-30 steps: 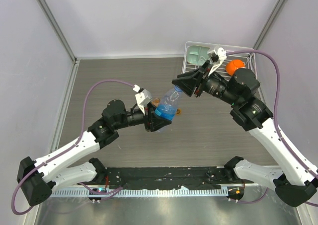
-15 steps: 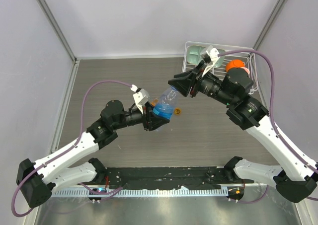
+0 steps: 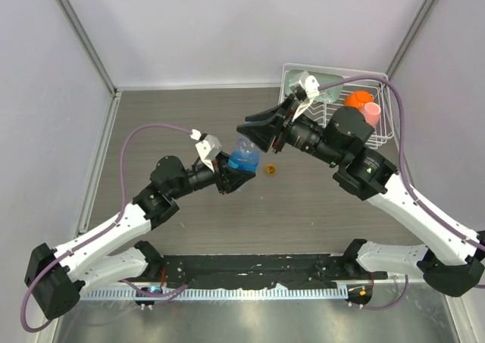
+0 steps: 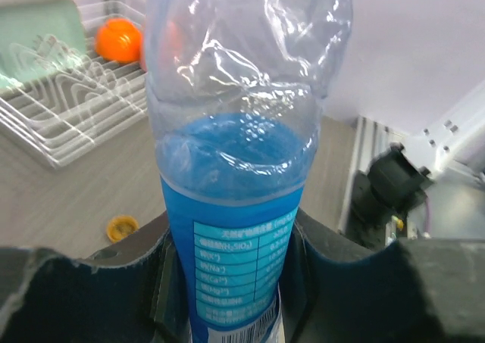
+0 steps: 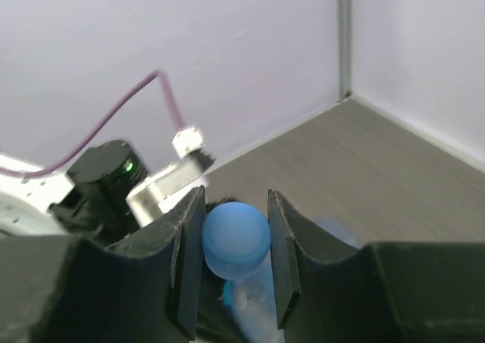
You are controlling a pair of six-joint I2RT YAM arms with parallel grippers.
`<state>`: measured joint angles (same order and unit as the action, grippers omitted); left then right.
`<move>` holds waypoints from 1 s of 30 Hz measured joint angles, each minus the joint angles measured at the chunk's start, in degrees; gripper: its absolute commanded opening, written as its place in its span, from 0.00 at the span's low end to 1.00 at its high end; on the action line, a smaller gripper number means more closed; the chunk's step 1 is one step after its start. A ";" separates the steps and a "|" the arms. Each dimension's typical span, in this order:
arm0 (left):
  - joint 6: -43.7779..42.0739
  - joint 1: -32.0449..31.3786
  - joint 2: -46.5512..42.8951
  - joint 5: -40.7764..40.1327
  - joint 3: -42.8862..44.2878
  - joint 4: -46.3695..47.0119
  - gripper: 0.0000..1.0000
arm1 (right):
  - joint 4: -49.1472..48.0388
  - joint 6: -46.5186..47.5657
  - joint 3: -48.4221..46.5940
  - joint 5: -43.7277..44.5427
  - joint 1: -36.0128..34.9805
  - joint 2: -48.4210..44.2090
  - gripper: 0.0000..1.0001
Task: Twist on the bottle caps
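My left gripper [image 3: 236, 178] is shut on the lower body of the clear bottle [image 3: 244, 158] with the blue label [image 4: 235, 260]. The bottle points up and away, and its neck runs off the top of the left wrist view. My right gripper [image 3: 251, 133] is shut on the blue cap [image 5: 236, 237] and holds it right at the bottle's upper end. The clear bottle [image 5: 258, 301] shows blurred just beneath the cap. I cannot tell whether the cap sits on the thread. The orange cap [image 3: 270, 169] lies on the table beside the bottle, and is the same orange cap [image 4: 122, 227] in the left wrist view.
A white wire rack [image 3: 383, 108] stands at the back right, holding an orange ball [image 3: 356, 98], a pink cup [image 3: 371, 112] and a pale green item [image 4: 38, 32]. Grey walls close in the table on three sides.
The right arm has swung left with the blue cap, keeping it at the bottle's top. The left arm has drawn the bottle a little to the left and stood it more upright.
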<state>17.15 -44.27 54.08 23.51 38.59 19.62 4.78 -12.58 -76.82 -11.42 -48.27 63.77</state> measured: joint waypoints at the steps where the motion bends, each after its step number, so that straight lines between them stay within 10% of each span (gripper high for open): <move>1: -0.20 0.17 0.00 -0.61 -0.31 0.79 0.03 | -0.02 -0.07 -0.22 -0.07 -0.76 0.11 0.20; 30: -6.45 1.09 -2.29 2.69 -4.68 14.49 0.00 | 14.14 0.46 -17.86 4.07 -5.22 5.03 0.24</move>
<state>10.70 -43.18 51.79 26.20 33.91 34.11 18.92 -12.12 -94.67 -7.35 -53.49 68.79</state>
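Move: The left hand already holds the blue bottle and the right hand the blue cap, which lies about 15 cm above the left hand and 4 cm ahead, hardly to either side. From the right hand the bottle mouth is about 3 cm ahead, level sideways and 2 cm below. The yellow cap on the table is roughly 10 cm ahead of the left hand, 8 cm to its right and 23 cm below. Raise the left gripper about 5 cm, slightly forward, then ease it back and a little down, tilting the held bottle's top some 15 degrees towards the bases. Meanwhile bring the right gripper back and down about 4 cm, also left, then lift it nearly 10 cm with a slight return right and then forward. Keep both grips shut on bottle and cap. ##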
